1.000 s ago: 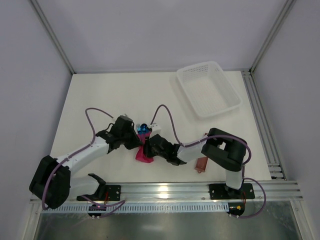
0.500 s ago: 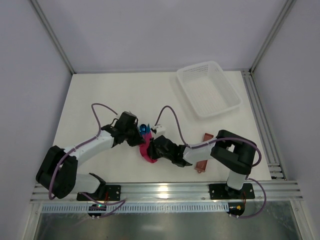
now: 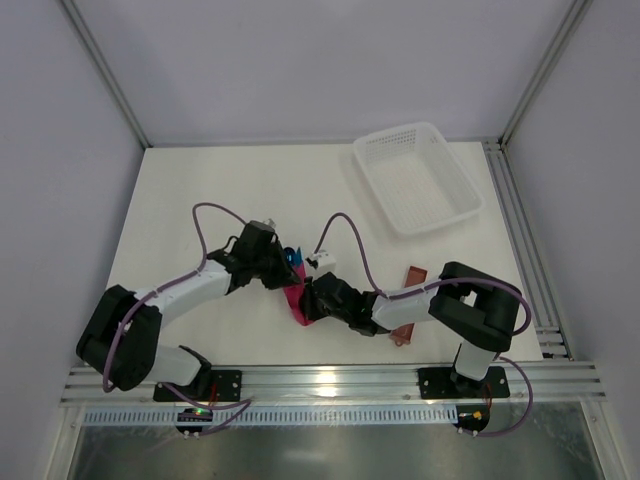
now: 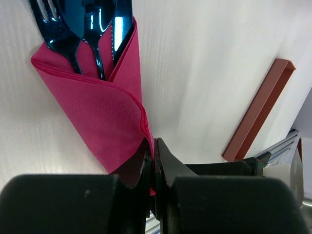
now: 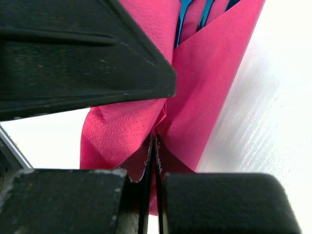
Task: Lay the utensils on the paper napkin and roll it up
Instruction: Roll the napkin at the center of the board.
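Observation:
The magenta paper napkin (image 4: 102, 112) is folded into a pocket around the blue utensils (image 4: 92, 24), whose heads stick out at its far end. My left gripper (image 4: 153, 146) is shut on the napkin's near folded edge. From the other side, my right gripper (image 5: 155, 141) is shut on a pinch of the napkin (image 5: 214, 97); blue utensils (image 5: 195, 12) peek out above it. In the top view both grippers, left (image 3: 284, 280) and right (image 3: 308, 305), meet over the napkin (image 3: 296, 297) at the table's front centre, and the utensils (image 3: 293, 258) poke out behind.
A reddish-brown oblong sleeve (image 3: 412, 274) lies partly under my right arm, also showing as the sleeve (image 4: 258, 117) in the left wrist view. A white mesh basket (image 3: 417, 177) stands at the back right. The aluminium rail (image 3: 330, 382) runs along the near edge.
Both grippers have shifted slightly right over the napkin. The right arm's elbow has swung right and its gripper has moved slightly right. The napkin has shifted slightly right and become a tighter bundle.

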`<state>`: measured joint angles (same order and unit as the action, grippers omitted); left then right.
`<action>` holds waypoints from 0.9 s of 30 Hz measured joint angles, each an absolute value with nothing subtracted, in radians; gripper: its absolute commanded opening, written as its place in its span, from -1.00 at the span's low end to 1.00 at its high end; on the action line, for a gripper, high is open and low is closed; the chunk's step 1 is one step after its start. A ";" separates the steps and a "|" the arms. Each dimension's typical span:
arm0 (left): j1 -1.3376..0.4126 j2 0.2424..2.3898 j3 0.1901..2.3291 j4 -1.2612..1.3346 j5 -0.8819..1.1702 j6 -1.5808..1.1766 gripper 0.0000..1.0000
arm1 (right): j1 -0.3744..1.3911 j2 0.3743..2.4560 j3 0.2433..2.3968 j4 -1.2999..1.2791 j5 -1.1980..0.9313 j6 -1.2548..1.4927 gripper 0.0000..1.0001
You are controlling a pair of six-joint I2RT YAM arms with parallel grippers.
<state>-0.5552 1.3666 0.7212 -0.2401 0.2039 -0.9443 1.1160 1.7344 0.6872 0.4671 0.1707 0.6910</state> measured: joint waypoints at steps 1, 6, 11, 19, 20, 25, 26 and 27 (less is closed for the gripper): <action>-0.555 1.377 0.721 -0.230 0.210 -0.937 -0.88 | 1.116 1.734 0.687 0.468 0.171 0.691 -0.92; -0.555 1.415 0.721 -0.190 0.246 -0.911 -0.88 | 1.116 1.735 0.685 0.472 0.171 0.691 -0.92; -0.555 1.453 0.713 -0.139 0.287 -0.884 -0.87 | 1.116 1.735 0.680 0.482 0.172 0.691 -0.92; -0.555 1.513 0.705 -0.083 0.316 -0.851 -0.86 | 1.115 1.728 0.675 0.476 0.180 0.688 -0.84; -0.555 1.522 0.705 -0.076 0.316 -0.851 -0.86 | 1.115 1.721 0.673 0.468 0.182 0.688 -0.80; -0.555 1.565 0.705 -0.031 0.318 -0.847 -0.85 | 1.117 1.630 0.625 0.390 0.206 0.688 -0.49; -0.555 1.573 0.705 -0.025 0.318 -0.847 -0.85 | 1.117 1.621 0.619 0.385 0.208 0.689 -0.49; -0.555 1.582 0.706 -0.017 0.319 -0.847 -0.85 | 1.118 1.603 0.606 0.377 0.210 0.691 -0.37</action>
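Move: My left hand holds a flap of the napkin; the middle of the napkin roll lies under it, about 5 cm down and 1 cm to the left. The utensils' heads are some 9 cm ahead and 1 cm left of this hand, and the brown tray is about 28 cm to its right and 4 cm back. From my right hand, shut on the napkin's near end, the roll's middle is roughly 5 cm ahead and 2 cm left, about 1 cm lower. I keep the napkin flap pinched in my left hand and bring it down about 4 cm and some 2 cm to the right, onto the roll, turning slightly clockwise. My right hand holds the near end still at first, then opens partway, lets go and slides off to the right by about 3 cm, a little back. ##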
